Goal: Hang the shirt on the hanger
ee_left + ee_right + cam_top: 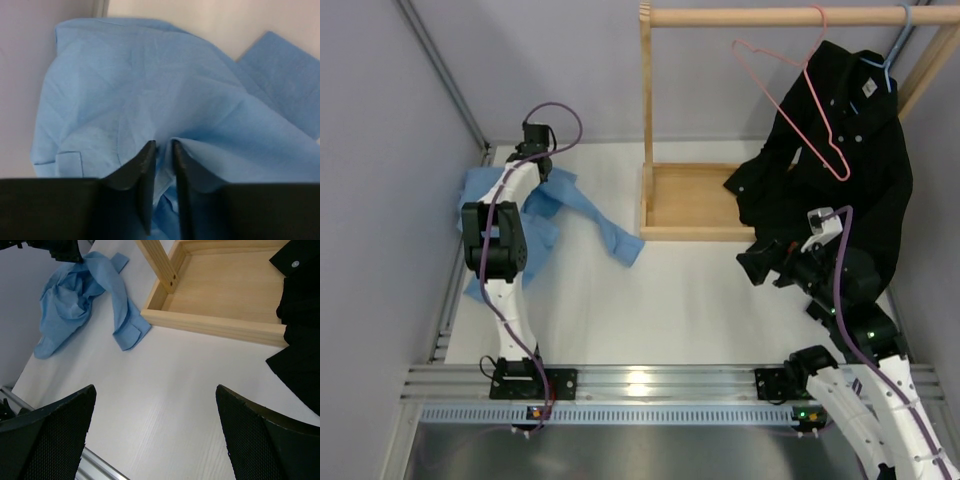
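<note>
The light blue shirt [548,212] lies crumpled on the white table at the far left, one sleeve trailing right towards the wooden rack. My left gripper [532,158] is down on its far edge. In the left wrist view the gripper [163,147] is closed on a raised fold of the shirt [150,85]. The pink wire hanger [800,95] hangs empty from the wooden rail [760,16]. My right gripper [760,265] is open and empty over bare table, near the rack's front; in its wrist view [155,387] the shirt [75,295] lies far left.
A black shirt [850,170] hangs on a pale blue hanger [895,50] at the rail's right end, draping by my right arm. The rack's wooden tray base [695,200] stands between the shirts. Grey walls [380,150] close the left and far sides.
</note>
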### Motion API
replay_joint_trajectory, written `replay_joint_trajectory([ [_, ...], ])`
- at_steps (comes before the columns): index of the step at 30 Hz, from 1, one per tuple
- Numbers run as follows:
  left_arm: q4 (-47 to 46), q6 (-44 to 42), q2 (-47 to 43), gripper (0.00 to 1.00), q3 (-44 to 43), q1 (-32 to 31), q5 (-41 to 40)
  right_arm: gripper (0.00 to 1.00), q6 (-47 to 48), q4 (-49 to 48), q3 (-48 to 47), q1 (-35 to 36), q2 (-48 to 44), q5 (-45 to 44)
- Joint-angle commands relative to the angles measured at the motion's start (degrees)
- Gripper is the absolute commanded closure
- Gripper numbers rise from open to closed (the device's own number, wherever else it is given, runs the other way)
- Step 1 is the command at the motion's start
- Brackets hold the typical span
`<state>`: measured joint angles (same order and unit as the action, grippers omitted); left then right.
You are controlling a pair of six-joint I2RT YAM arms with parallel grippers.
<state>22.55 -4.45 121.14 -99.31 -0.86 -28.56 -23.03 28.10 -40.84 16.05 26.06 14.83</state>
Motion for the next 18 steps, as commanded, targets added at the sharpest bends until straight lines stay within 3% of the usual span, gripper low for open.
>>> replay_joint_trajectory([
  [1,0.48,0.57,1.47,0.80,-2.65,0.34,0.54,0.01,0.09,-5.16,0.85,-0.59,0.74,1.69],
  [2,0.57,1.28,1.38,0.88,-2.56,0.34,-0.35,0.01,0.17,-5.33,1.11,-0.59,0.74,1.43],
  [5,2.24,3.21,0.76,0.88,-2.47,0.42,-1.77,0.00,0.26,-5.33,1.20,-0.59,1.18,1.08],
  [6,2.67,3.48,0.50,1.00,-2.21,0.42,-1.59,0.00,0.18,-5.51,1.20,-0.59,1.18,1.25],
  [12,2.68,7.52,-6.08,1.00,0.69,0.42,1.83,0.01,-0.53,-5.77,1.38,-0.59,0.74,1.43],
  [18,2.68,15.43,-24.26,1.00,6.47,-3.17,9.83,0.01,-2.81,-8.49,2.78,-0.59,1.97,2.74],
])
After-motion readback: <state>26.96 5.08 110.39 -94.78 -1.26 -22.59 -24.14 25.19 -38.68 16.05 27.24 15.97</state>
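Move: The shirt fold that the left hand is closing on lies between its fingertips, about 1 cm below. A small blue cloth corner shows some 3 cm ahead and 8 cm right; the loose sleeve end lies roughly 22 cm back and 27 cm right, and the rack's left rail about 8 cm back and 33 cm right, all near table height. From the right hand, the fold is some 34 cm ahead, 56 cm left and 16 cm lower. The left fingers, half shut already, close fully and pinch the shirt fold while the hand sinks about 2 cm more onto the cloth. Keeping the pinch, the left hand then lifts away from the table, some 6 cm from its lowest point, drawing back and to the right, the wrist rolling about 10 degrees so its left side dips. ##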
